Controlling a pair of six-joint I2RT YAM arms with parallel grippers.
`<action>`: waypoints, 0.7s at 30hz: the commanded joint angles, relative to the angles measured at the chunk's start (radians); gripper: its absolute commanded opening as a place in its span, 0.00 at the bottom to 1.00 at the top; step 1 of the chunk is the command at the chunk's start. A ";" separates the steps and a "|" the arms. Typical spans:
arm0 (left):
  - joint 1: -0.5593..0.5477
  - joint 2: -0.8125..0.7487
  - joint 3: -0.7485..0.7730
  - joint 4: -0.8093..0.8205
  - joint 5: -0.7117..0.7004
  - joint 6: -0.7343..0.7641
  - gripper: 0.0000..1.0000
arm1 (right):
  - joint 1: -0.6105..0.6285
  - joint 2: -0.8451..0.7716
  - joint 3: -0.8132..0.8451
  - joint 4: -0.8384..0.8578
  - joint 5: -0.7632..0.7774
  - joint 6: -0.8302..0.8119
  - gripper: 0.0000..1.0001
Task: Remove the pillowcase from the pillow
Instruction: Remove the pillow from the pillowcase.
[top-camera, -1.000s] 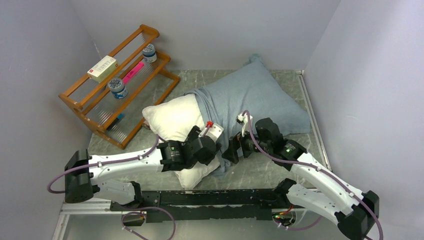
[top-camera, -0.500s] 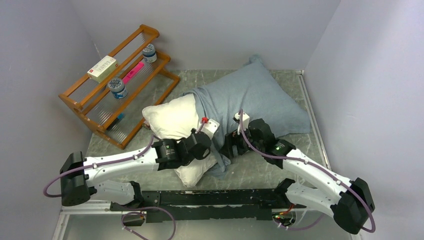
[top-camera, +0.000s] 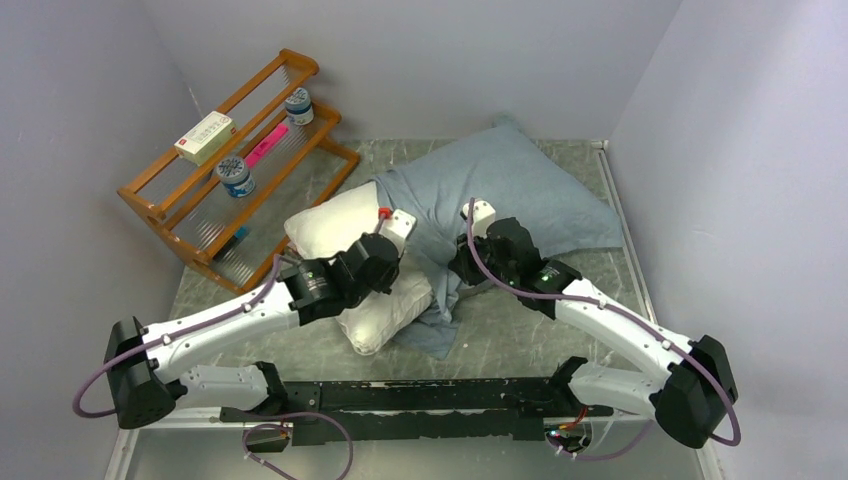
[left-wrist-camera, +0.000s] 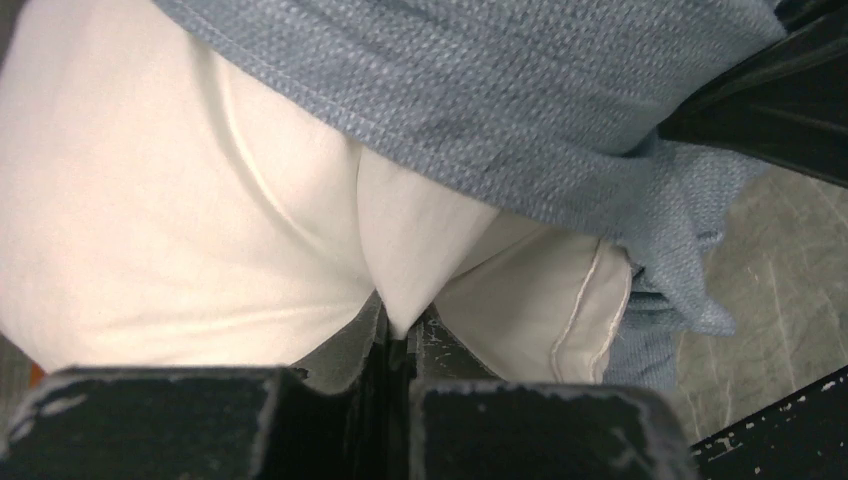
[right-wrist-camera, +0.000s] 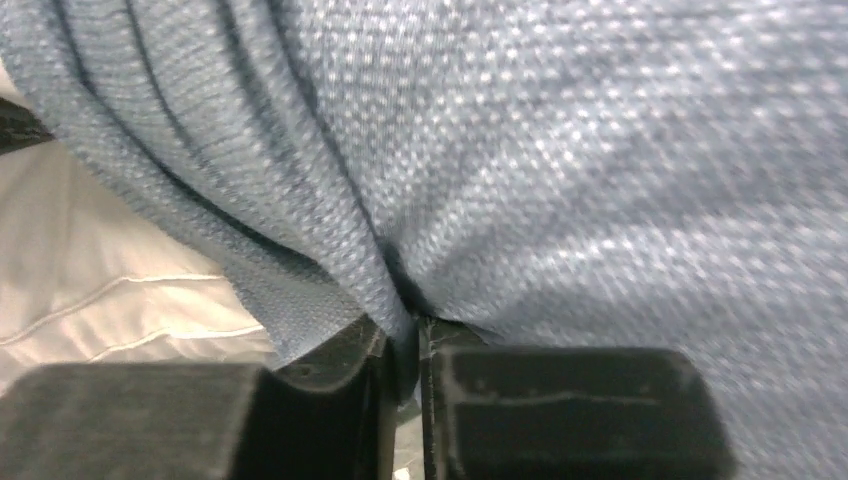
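Note:
The white pillow lies mid-table, its far right half still inside the slate blue-grey pillowcase. In the left wrist view my left gripper is shut on a pinched fold of the pillow, just under the hem of the pillowcase. From above, the left gripper sits on the bare near end of the pillow. My right gripper is beside it at the cover's open edge. In its wrist view the right gripper is shut on a gathered fold of the pillowcase, with the pillow showing at the left.
A wooden two-tier rack stands at the back left with two jars, a box and a pink item on it. Walls close the table on the left, back and right. A metal rail runs along the table's right edge.
Both grippers went from open to shut, the left on the pillow, the right on the pillowcase. Both arms have moved farther from the bases, and pillow and cover have shifted with them.

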 joint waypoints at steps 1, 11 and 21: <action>0.087 -0.056 0.037 -0.124 -0.071 0.091 0.05 | -0.027 0.010 0.072 -0.046 0.194 -0.068 0.08; 0.257 -0.087 -0.008 -0.082 -0.005 0.137 0.05 | -0.099 0.041 0.201 -0.069 0.232 -0.056 0.00; 0.401 -0.127 -0.068 -0.036 0.097 0.148 0.05 | -0.200 0.057 0.327 -0.047 0.248 -0.045 0.00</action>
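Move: Held in the left hand is a fold of the cream pillow, whose bared part centres about 4 cm to its left, roughly level and some 6 cm lower; the pillowcase's hem crosses about 4 cm to its right and 2 cm ahead. The wooden shelf stands some 25 cm to its left and 17 cm ahead. The right hand's fingers already straddle the pillowcase's bunched mouth, 1 cm below them; the bared pillow is about 15 cm to their left, level fore and aft, 7 cm lower. Pulling the two apart, the left hand keeps its shut pinch on the pillow and draws it forward and left, away from the hem towards the shelf, about 5 cm each way, rising 3 to 4 cm. The right hand pinches shut on the bunched pillowcase and carries it up and forward, some 6 cm each, drifting right and turning about 10 degrees clockwise. ##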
